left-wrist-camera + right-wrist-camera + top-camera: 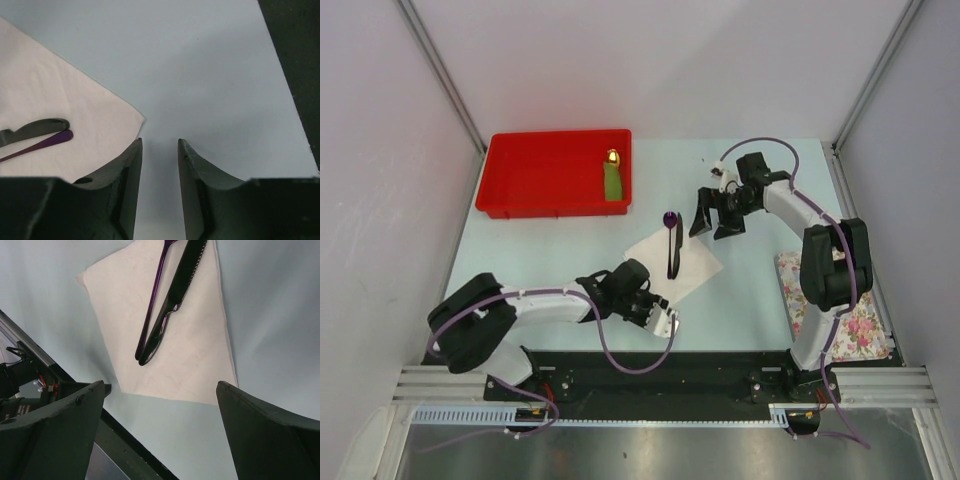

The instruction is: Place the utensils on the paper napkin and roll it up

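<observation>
The white paper napkin [695,265] [60,100] [200,355] lies flat at mid-table. On it rest the black knife [673,257] [35,129] [177,290] and the dark-handled spoon [669,222] [47,141] [154,300], side by side, with the spoon's purple bowl just past the napkin's far edge. My left gripper [665,318] [160,142] sits low at the napkin's near corner. Its jaws are partly apart and hold nothing. My right gripper [715,220] [163,385] hovers beside the napkin's far right, wide open and empty.
A red tray [520,190] at the back left holds a green piece with a gold tip [613,178]. A flower-printed cloth [860,325] lies at the right edge beside the right arm. The black base strip [660,365] runs along the near edge.
</observation>
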You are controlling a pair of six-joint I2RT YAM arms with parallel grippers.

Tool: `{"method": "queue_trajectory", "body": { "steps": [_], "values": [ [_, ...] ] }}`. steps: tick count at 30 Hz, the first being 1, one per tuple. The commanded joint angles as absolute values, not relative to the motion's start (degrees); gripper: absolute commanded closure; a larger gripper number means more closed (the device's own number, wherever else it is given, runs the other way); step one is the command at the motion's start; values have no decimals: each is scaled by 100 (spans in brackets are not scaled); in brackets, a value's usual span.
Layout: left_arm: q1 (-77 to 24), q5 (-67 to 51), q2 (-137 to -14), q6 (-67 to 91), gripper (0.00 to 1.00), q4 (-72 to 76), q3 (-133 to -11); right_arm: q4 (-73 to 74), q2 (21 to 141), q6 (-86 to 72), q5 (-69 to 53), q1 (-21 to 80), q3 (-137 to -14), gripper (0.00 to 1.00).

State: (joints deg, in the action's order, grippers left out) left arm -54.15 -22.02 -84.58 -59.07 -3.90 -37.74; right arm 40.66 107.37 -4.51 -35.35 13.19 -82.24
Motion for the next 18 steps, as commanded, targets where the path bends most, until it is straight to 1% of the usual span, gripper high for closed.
{"method": "queue_trajectory", "body": {
  "steps": [1,9,12,13,15,17,18],
  "values": [
    [-5449,-2074,-8789,-6337,62,139,-3973,4166,10520,-378,-3718,1187,-8314,2],
    [-5493,-1916,-9255,-6442,64,422,-3999,4166,10538,-466,-3797,967,-8341,1],
    [-5493,-1960,-9308,-6469,70,448,-3990,4166,10564,-501,-3788,914,-8350,1],
    [-5493,-1977,-9351,-6469,74,440,-4025,4157,10582,-510,-3788,888,-8350,1],
    [-5493,-2021,-9369,-6451,76,413,-4052,4166,10617,-527,-3814,853,-8350,1],
    [-5493,-2091,-9369,-6460,81,326,-4087,4175,10652,-554,-3841,818,-8358,2],
    [-5502,-2153,-9369,-6460,91,282,-4104,4175,10652,-554,-3850,791,-8367,1]
  ]
}}
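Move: The napkin's near corner lies just off the left hand's fingertips, about 2 cm ahead, 3 cm to the right and a centimetre or two below. The knife's middle is some 17 cm ahead and 5 cm to the right, with the spoon alongside, also about 17 cm ahead but 4 cm to the right, both about 2 cm lower. From the right hand, that same corner is roughly 17 cm back, 8 cm to the left and 9 cm below. Diagonally forward and to the right, about 3.5 cm in all and sinking roughly 1 cm early on, the left hand slides its fingertips over the napkin's near corner, then slows and narrows its part-open fingers to about half their gap, pinching at the corner. The right hand, still wide open and empty, eases about 2.5 cm right, away from the napkin. ##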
